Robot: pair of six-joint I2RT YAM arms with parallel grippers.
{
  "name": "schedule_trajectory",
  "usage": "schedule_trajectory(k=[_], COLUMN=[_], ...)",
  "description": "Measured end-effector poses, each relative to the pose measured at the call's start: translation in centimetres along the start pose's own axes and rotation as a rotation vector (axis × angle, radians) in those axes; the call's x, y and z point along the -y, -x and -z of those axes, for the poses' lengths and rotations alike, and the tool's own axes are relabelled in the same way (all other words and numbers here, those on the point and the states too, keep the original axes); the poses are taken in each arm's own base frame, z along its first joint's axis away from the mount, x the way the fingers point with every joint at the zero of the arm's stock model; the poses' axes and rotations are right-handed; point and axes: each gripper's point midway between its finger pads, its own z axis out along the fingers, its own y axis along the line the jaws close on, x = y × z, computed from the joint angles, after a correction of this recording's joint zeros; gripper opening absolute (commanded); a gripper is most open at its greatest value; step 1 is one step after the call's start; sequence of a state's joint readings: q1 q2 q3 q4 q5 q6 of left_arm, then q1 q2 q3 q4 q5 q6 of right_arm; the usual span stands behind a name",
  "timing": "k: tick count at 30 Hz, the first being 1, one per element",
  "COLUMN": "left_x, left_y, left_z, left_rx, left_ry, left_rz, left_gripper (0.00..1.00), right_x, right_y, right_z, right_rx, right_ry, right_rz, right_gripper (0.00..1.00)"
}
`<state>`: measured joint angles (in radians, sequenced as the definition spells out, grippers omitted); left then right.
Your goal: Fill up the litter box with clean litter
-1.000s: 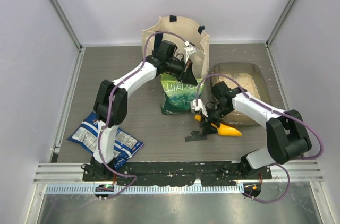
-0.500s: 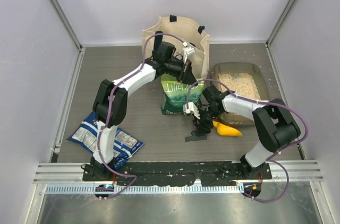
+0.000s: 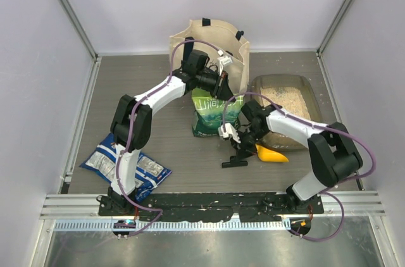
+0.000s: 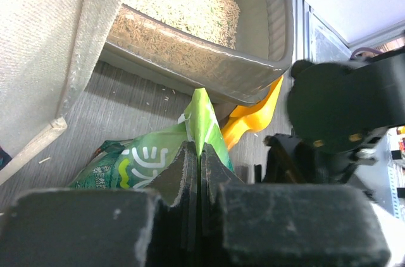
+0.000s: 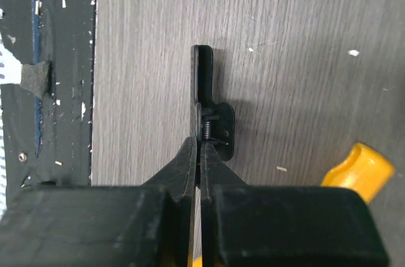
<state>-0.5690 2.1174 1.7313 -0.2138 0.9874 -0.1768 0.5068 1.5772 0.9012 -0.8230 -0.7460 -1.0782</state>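
The litter box (image 3: 305, 85) lies at the right of the table with pale clean litter (image 3: 286, 99) in it; its rim (image 4: 278, 20) and the litter (image 4: 177, 1) also fill the top of the left wrist view. My left gripper (image 3: 220, 85) is shut on the top edge of a green pouch (image 3: 212, 116), and the fold rises between its tips (image 4: 199, 153). My right gripper (image 3: 243, 148) reaches down to the table in front of the box. It is shut (image 5: 201, 147) on the end of a black spring clip (image 5: 205, 90) lying flat on the wood (image 3: 233, 163).
A yellow scoop (image 3: 271, 153) lies just right of the clip, against the litter box's near side. A cream tote bag (image 3: 209, 42) stands behind the pouch. A blue snack bag (image 3: 126, 162) lies at the front left. Loose granules dot the table.
My right gripper lowered a little to the black clip and closed on it. The left arm and the pouch have stayed where they were.
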Motion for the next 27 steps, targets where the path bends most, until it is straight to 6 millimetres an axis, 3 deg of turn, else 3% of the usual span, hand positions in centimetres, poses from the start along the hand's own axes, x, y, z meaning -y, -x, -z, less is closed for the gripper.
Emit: schedule_trajectory(k=[5, 10, 11, 16, 19, 22, 27], left_x=[-0.3, -1.1, -1.2, -1.3, 0.7, 4.2, 11.0], left_y=[0.0, 0.2, 0.4, 2.6, 5.5, 7.7, 7.5], left_z=[0.0, 0.0, 0.1, 0.9, 2.7, 5.8, 10.3], left_rx=[0.001, 0.005, 0.007, 0.028, 0.063, 0.096, 0.121], left_ry=[0.008, 0.044, 0.055, 0.109, 0.116, 0.113, 0.119], left_rz=[-0.029, -0.088, -0.1, -0.196, -0.279, -0.404, -0.678], left_gripper=[0.41, 0.56, 0.65, 0.69, 0.69, 0.69, 0.7], right_x=[-0.6, 0.0, 0.2, 1.5, 2.2, 3.0, 4.4], right_y=[2.5, 5.7, 6.0, 6.3, 6.3, 6.5, 8.8], right_z=[4.0, 10.3, 11.6, 16.8, 19.2, 20.6, 22.3], right_rx=[0.012, 0.083, 0.097, 0.165, 0.215, 0.261, 0.349], right_ry=[-0.07, -0.217, -0.248, -0.377, -0.443, -0.504, -0.588], right_rz=[0.082, 0.103, 0.092, -0.004, -0.067, -0.096, -0.059], right_gripper=[0.01, 0.02, 0.01, 0.01, 0.02, 0.01, 0.01])
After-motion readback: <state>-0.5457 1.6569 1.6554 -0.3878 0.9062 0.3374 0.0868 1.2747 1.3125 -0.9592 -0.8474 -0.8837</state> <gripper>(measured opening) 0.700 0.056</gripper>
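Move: The right gripper already grips the black clip, low over the table; the litter bag's top edge lies about 15 cm ahead of it, 3 cm left and 13 cm up. From this hand the yellow scoop is roughly 7 cm right and 2 cm ahead, slightly lower, and the litter box 15 cm right and 14 cm ahead. The left gripper still pinches that bag top at its fingertips; the tote bag's middle lies about 9 cm ahead and 6 cm left of it, slightly lower. Keep the clip pinched and lift the right gripper quickly about 20 cm, also reaching forward and somewhat right, turning clockwise, towards the litter bag's top. Meanwhile open the left fingers to let go of the bag top, ease slightly forward, then raise the hand some 15 cm, drawing left and back while rolling its forward side up. ##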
